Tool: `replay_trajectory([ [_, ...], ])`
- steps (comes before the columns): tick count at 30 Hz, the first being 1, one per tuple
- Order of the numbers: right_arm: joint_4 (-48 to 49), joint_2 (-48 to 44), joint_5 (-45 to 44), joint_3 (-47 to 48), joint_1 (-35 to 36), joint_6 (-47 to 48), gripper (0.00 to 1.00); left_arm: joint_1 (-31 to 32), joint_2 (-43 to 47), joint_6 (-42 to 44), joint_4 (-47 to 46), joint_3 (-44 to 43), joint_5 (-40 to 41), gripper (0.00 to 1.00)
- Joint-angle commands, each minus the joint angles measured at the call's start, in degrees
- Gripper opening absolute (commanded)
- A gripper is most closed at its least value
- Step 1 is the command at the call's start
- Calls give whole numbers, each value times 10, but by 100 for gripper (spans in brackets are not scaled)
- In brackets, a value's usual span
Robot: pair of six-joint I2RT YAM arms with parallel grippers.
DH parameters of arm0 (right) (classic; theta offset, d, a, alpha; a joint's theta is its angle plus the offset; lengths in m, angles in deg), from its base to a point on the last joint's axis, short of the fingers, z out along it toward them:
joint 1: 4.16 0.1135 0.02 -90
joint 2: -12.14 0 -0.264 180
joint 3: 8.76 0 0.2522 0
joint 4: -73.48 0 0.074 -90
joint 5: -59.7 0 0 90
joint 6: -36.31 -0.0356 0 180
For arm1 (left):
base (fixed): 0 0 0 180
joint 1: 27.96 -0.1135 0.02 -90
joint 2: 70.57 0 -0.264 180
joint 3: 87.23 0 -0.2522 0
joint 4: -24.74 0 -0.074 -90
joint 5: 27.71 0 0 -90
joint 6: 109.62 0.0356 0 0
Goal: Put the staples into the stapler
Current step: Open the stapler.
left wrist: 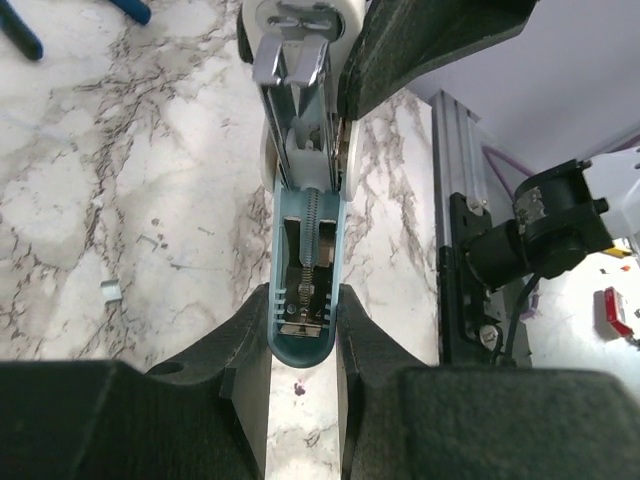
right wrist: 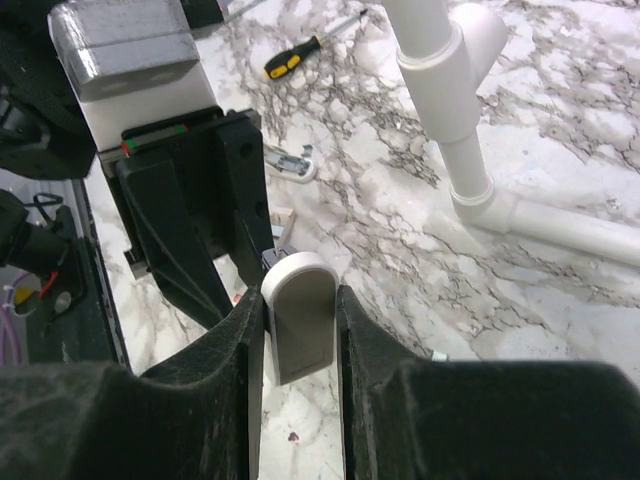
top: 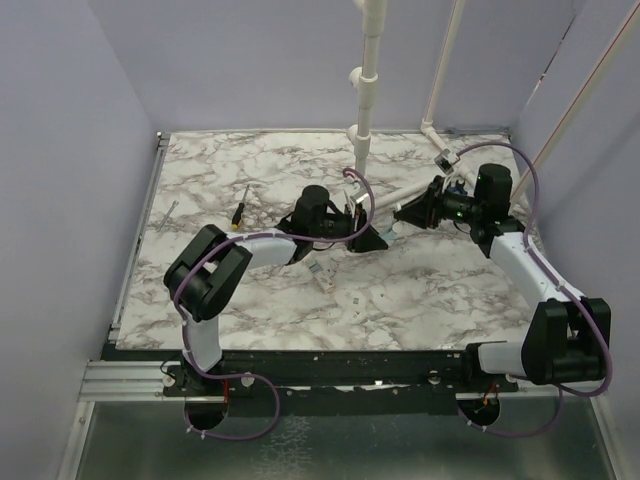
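Note:
The stapler hangs opened out above the marble table, held between both grippers. My left gripper is shut on the rounded end of its teal part, where a spring and the metal channel show. My right gripper is shut on the stapler's white body, one finger on each side. In the top view the stapler is a tiny shape between the left gripper and the right gripper. I cannot pick out the staples for certain in any view.
A yellow-and-black screwdriver lies on the left of the table, and blue-handled pliers lie beyond the stapler. A small white box and tiny scraps lie on the near side. White pipes rise at the back.

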Motion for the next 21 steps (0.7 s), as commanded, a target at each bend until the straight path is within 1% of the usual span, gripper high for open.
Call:
replay_trajectory([
  [1, -5, -26, -43, 26, -18, 84, 1, -4, 28, 107, 132, 32, 8, 0],
  [4, -4, -29, -34, 12, -18, 96, 1, -8, 48, 215, 249, 10, 36, 0],
  [6, 22, -28, -30, -6, -18, 77, 1, -10, 64, 258, 285, 8, 50, 0],
  [9, 48, -26, -29, -21, -19, 59, 1, -17, 83, 281, 300, 20, 61, 0],
  [15, 35, -23, -28, -24, -19, 76, 1, -46, 108, 295, 317, 27, 59, 0],
  [19, 23, -19, -21, -33, -19, 100, 1, -49, 114, 351, 380, 2, 78, 0],
  [21, 10, -19, -17, -35, -19, 116, 1, -49, 111, 384, 430, -21, 96, 0],
])
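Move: The left gripper already holds the teal arm of the opened stapler. The stapler's middle lies about 3 cm ahead of it, 2 cm to its right and 2 cm above. The staple box is on the table some 12 cm to the left, 6 cm back and 12 cm below; the white pipe's elbow stands about 8 cm ahead and 4 cm left, 11 cm below. From the right gripper, on the stapler's white end, its middle is roughly 3 cm back, 2 cm left and 3 cm below. Keep the left fingers shut on the teal arm and draw the stapler left about 8 cm, away from the right gripper, sinking some 5 cm, mostly late, while the fingers dip about 20 degrees towards the table. Keep the right hand nearly in place, let its fingers come off the white end and shut them on nothing, easing slightly right. ##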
